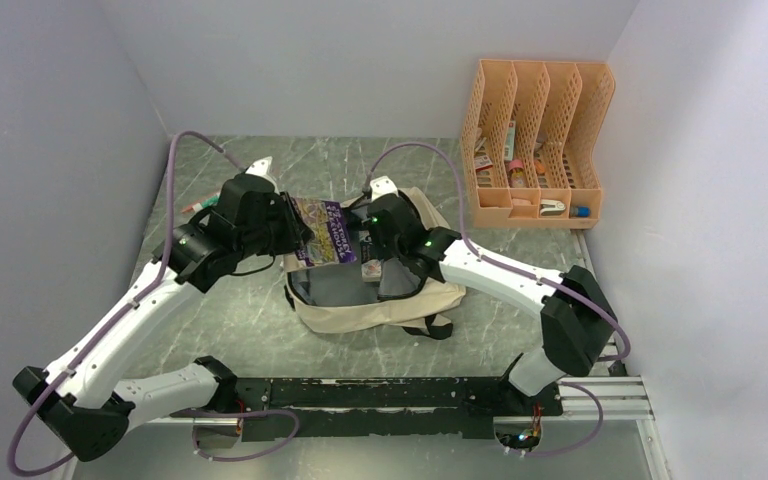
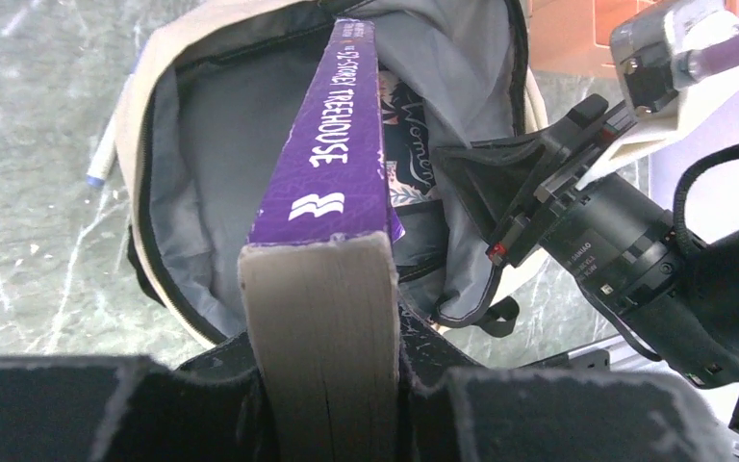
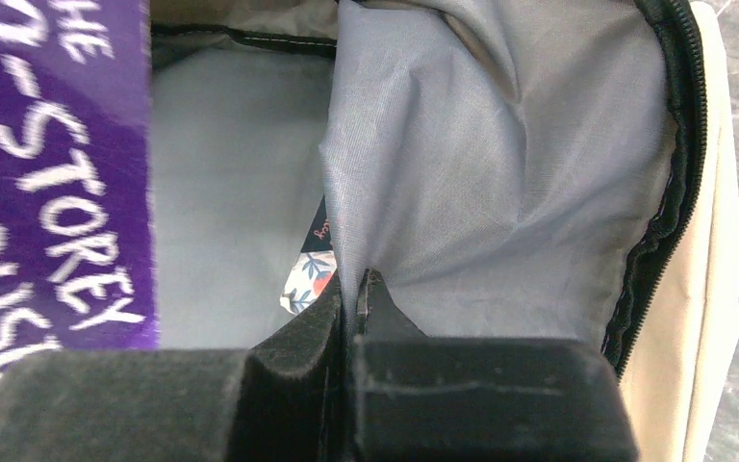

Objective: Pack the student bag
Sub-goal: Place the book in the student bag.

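The student bag [image 1: 380, 305], beige with a grey lining, lies open in the middle of the table. My left gripper [image 2: 322, 375] is shut on a thick purple book [image 2: 332, 144], holding it spine-up by its page edge, with the far end over the bag's opening [image 2: 202, 144]. My right gripper [image 3: 354, 289] is shut on a fold of the grey lining [image 3: 500, 173] at the bag's mouth, holding it up. A floral-covered book [image 3: 306, 274] lies inside the bag. From above, the purple book [image 1: 322, 232] sits between the left gripper [image 1: 295, 232] and the right gripper [image 1: 372, 255].
An orange perforated file organizer [image 1: 538, 145] with small items stands at the back right. A pen [image 2: 104, 159] lies on the table beside the bag's left side, and a marker [image 1: 198, 207] lies at the left. The right arm [image 2: 625, 241] is close to the book.
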Action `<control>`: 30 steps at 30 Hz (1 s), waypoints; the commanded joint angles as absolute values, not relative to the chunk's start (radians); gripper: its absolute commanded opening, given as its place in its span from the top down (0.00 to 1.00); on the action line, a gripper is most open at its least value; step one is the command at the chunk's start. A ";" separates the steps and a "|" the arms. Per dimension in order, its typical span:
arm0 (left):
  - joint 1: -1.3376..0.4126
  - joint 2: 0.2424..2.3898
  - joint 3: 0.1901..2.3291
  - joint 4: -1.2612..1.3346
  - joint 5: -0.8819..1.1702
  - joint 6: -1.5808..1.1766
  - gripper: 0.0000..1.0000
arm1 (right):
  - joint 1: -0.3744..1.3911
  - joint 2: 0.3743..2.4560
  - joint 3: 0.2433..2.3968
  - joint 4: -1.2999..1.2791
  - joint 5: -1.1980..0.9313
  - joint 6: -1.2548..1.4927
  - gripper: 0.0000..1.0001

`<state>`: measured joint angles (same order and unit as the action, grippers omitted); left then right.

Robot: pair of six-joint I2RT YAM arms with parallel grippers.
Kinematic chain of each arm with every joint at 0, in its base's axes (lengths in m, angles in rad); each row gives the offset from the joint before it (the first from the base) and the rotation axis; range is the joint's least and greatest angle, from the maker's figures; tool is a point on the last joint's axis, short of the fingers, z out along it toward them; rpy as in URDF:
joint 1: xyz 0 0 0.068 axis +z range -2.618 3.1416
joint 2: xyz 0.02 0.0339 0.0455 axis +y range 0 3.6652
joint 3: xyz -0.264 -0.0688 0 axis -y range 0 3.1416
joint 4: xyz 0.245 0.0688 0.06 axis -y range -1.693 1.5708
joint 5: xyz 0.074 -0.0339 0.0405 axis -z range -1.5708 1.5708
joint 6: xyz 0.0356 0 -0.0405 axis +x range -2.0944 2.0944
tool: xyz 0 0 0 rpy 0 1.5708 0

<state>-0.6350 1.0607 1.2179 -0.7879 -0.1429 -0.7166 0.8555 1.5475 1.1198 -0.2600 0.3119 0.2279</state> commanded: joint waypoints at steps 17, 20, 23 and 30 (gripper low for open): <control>-0.509 1.156 1.057 -0.424 0.231 -0.796 0.95 | 0.846 1.406 1.085 -0.030 0.188 0.259 1.00; -0.509 1.184 1.055 -0.391 0.270 -0.802 0.95 | 0.846 1.398 1.074 -0.007 0.177 0.259 1.00; -0.508 1.205 1.052 -0.360 0.307 -0.813 0.95 | 0.845 1.381 1.054 0.033 0.167 0.262 1.00; -0.509 1.227 0.978 -0.187 0.343 -0.845 0.95 | 0.844 1.358 1.010 0.095 0.152 0.294 1.00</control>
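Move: The left gripper holds the purple book. The middle of the student bag's opening, where it goes, is about 7 cm to its right, 3 cm ahead and 23 cm below. The dark book already in the bag is some 11 cm right and 6 cm ahead, equally low; the pinched lining edge is 12 cm right, 5 cm ahead and 12 cm lower. From the right hand, the opening's middle is about 5 cm left, 2 cm back and 11 cm down. Lower the left gripper about 6 cm into the mouth of the bag, keeping its grip on the purple book; first mostly down, then swing it right nearly as far towards the lining, easing a little forward, while tipping the fingers down and rolling its left side lower. With the right gripper keep the lining pinched and lift it some 4 cm, drifting slightly left, rolling its left side up. ##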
